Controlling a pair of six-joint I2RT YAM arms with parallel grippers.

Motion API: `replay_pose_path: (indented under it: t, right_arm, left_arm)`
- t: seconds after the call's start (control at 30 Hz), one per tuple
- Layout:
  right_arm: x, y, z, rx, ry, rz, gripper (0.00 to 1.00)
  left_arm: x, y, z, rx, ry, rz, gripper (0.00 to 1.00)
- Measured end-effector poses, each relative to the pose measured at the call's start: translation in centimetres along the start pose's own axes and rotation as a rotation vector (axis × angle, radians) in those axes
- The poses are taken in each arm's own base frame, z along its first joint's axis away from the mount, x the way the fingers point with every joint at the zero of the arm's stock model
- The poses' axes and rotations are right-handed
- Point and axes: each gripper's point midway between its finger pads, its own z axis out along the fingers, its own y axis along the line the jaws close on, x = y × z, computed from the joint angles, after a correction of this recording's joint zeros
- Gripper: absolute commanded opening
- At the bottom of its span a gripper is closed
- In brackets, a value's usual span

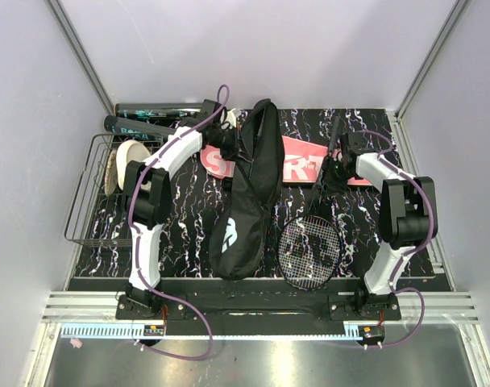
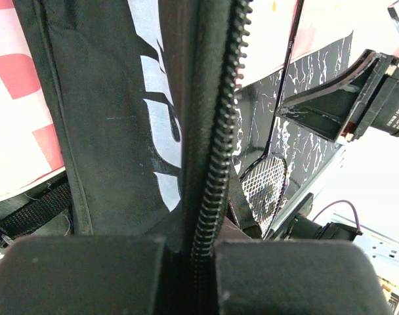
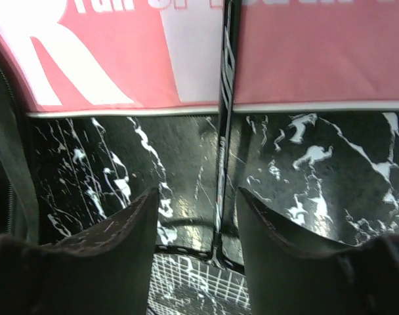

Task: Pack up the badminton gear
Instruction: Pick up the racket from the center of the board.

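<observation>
The black bag (image 1: pixel 249 189) lies lengthwise in mid-table, across the pink "SPORT" case (image 1: pixel 303 168). My left gripper (image 1: pixel 226 139) is at the bag's far end, shut on its zipper edge (image 2: pixel 216 151), which runs up from between the fingers (image 2: pixel 88 275). A racket lies to the right of the bag, its strung head (image 1: pixel 309 251) near the front and its thin shaft (image 3: pixel 222 157) crossing the case (image 3: pixel 304 52). My right gripper (image 3: pixel 198 203) stands open low over that shaft. The shaft runs between the fingers with a gap on each side. A dark tube (image 1: pixel 155 110) lies at the back left.
A black wire basket (image 1: pixel 82 201) stands at the left edge with a cream round disc (image 1: pixel 126 161) in it. Grey walls close in the back and both sides. The black marbled mat (image 1: pixel 188 226) shows between the left arm and the bag.
</observation>
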Motion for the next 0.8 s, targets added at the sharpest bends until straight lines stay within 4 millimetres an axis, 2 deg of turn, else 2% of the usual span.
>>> replay_pose_path:
  t: [0.1, 0.17, 0.23, 0.27, 0.33, 0.37, 0.53, 0.67, 0.73, 0.8]
  right_arm:
    - [-0.4, 0.6, 1.1, -0.042, -0.003, 0.008, 0.49]
    - [-0.5, 0.7, 1.8, -0.055, -0.005, 0.009, 0.36]
    - [-0.6, 0.7, 2.3, -0.064, -0.004, 0.01, 0.3]
    - [-0.6, 0.8, 2.4, -0.069, -0.003, 0.012, 0.24]
    - [-0.7, 0.9, 2.5, -0.073, -0.009, 0.012, 0.03]
    - [-0.9, 0.9, 2.5, -0.075, -0.013, 0.011, 0.0]
    - [-1.5, 1.1, 2.3, -0.073, -0.043, 0.022, 0.0]
    - [-2.8, 1.2, -0.5, -0.032, -0.102, 0.03, 0.0]
    - [-4.5, 1.9, -3.2, -0.008, -0.161, 0.032, 0.0]
    - [-7.3, 3.1, -6.5, -0.001, -0.236, 0.025, 0.0]
  left_arm:
    - [0.0, 0.0, 0.0, 0.0, 0.0, 0.0, 0.0]
    - [0.0, 0.0, 0.0, -0.001, 0.0, 0.0, 0.0]
    - [0.1, 0.0, 0.2, 0.0, 0.002, 0.002, 0.0]
    - [0.2, 0.0, 0.2, -0.001, 0.003, 0.003, 0.0]
    - [0.4, 0.0, 0.4, -0.004, 0.006, 0.004, 0.0]
    - [0.4, 0.0, 0.4, -0.005, 0.006, 0.005, 0.0]
    - [0.5, 0.0, 0.5, -0.024, -0.001, 0.026, 0.0]
    - [0.6, -0.3, 0.3, -0.048, -0.012, 0.058, 0.0]
    - [0.5, -0.4, 0.2, -0.061, -0.022, 0.081, 0.0]
    - [0.4, -0.5, 0.1, -0.077, -0.033, 0.107, 0.0]
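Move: The racket's shaft, just beyond its throat, lies about 2 cm ahead, 1 cm left and 2 cm below the right hand, already between its part-open fingers. The racket head is centred roughly 17 cm back and 2 cm left. The coral SPORT bag's middle is some 13 cm ahead and 6 cm left; the black bag is about 21 cm left, 2 cm ahead. From the left hand, that bit of shaft lies about 23 cm right, 8 cm back and 12 cm down. Ease the right gripper about 2 cm forward, with a little left and down, while closing the fingers until they pinch the racket shaft just beyond the throat. Then lift quickly, about 10 cm up, drifting forward and slightly right, letting the fingertips swing forward some 10 degrees. Keep the left gripper shut on the black bag. ##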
